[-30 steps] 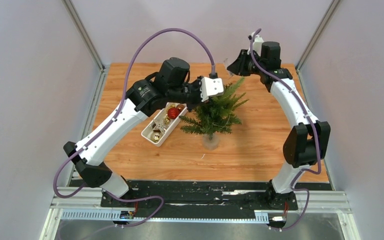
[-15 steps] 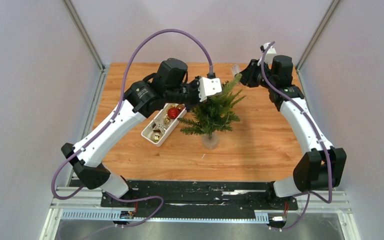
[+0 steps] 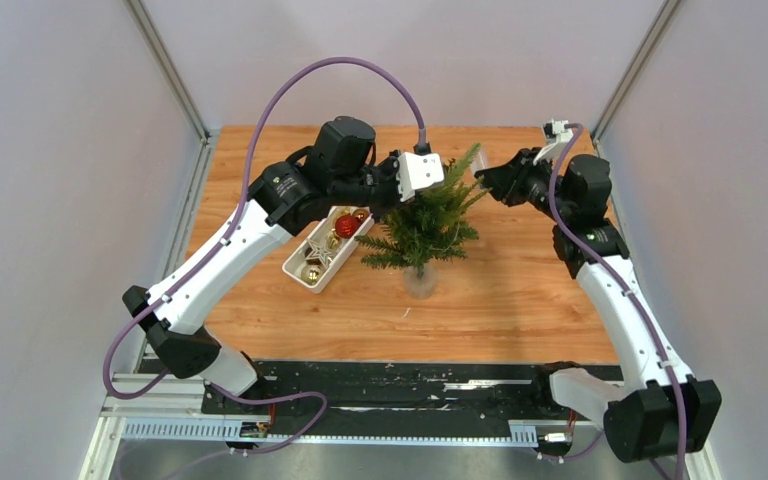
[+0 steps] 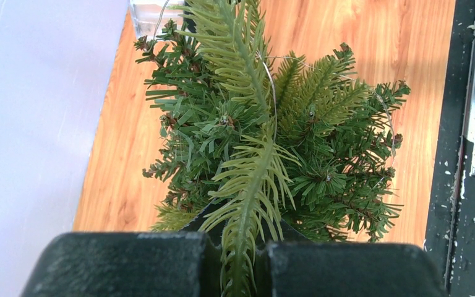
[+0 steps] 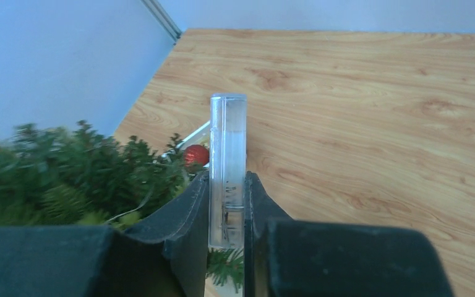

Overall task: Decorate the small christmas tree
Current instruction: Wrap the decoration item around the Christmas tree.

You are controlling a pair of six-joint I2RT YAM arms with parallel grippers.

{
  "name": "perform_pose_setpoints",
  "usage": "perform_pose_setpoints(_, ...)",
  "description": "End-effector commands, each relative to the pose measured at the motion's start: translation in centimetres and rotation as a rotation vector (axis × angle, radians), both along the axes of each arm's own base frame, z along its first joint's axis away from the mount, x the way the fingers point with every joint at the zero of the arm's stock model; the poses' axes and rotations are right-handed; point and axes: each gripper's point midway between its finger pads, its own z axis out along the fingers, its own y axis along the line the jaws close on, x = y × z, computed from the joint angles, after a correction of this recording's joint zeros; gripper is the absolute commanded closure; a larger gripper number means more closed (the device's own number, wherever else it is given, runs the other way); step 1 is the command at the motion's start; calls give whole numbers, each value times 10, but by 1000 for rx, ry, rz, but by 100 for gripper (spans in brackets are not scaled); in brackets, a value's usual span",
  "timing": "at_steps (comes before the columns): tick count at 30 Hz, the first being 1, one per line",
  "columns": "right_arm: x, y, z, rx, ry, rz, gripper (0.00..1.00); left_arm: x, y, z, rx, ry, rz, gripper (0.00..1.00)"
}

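Note:
The small christmas tree (image 3: 422, 225) stands mid-table in a clear round base (image 3: 420, 284). My left gripper (image 4: 241, 266) is shut on a pale green frond (image 4: 247, 185) near the tree's top. In the top view that gripper (image 3: 447, 188) sits under its white wrist camera, against the tree's upper left side. My right gripper (image 5: 227, 210) is shut on a narrow clear plastic box (image 5: 227, 154), held upright just right of the tree's top (image 3: 482, 172). A thin wire (image 4: 273, 93) runs over the branches.
A white tray (image 3: 300, 272) lies left of the tree. It holds a red ball (image 3: 347, 225), also in the right wrist view (image 5: 196, 154), and gold ornaments (image 3: 312, 268). Grey walls close in the table on three sides.
The right arm has swung right and toward the near side, carrying the clear box from behind the treetop to its right side. The left arm has stayed put on the frond.

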Motion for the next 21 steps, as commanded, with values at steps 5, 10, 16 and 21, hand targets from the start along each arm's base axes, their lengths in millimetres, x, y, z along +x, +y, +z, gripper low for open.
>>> perform_pose_setpoints(5, -43, 23, 23, 106, -57, 97, 100, 7, 11, -16, 47, 41, 67, 100)
perform_pose_setpoints(10, -59, 19, 39, 104, -112, 90, 100, 9, 10, -19, 51, 45, 71, 100)
perform_pose_setpoints(16, -73, 21, 62, 136, -144, 113, 100, 10, 10, -21, 55, 45, 74, 100)
perform_pose_setpoints(21, -73, 21, 34, 176, -44, 96, 100, 12, 10, -21, 52, 49, 84, 100)
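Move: The right hand holds the clear plastic case of the wire garland to the right of the tree. From this hand the tree's middle is about 14 cm to the left, 3 cm back and 10 cm lower. The left gripper, about 20 cm left, 8 cm back and roughly level, holds a top sprig; the tree's middle lies 6 cm ahead, 7 cm right and 14 cm below it. The white tray is some 35 cm left of the right hand, 3 cm ahead and 29 cm down. Back towards the robot, quickly at first and then slowing, the right hand carries the clear case along the tree's right side, about 6 cm in all, climbing some 4 cm and edging slightly left. Its fingertips tip up a few degrees with a small roll and turn, the grip staying closed. The left hand stays put, keeping its pinch on the top sprig. ##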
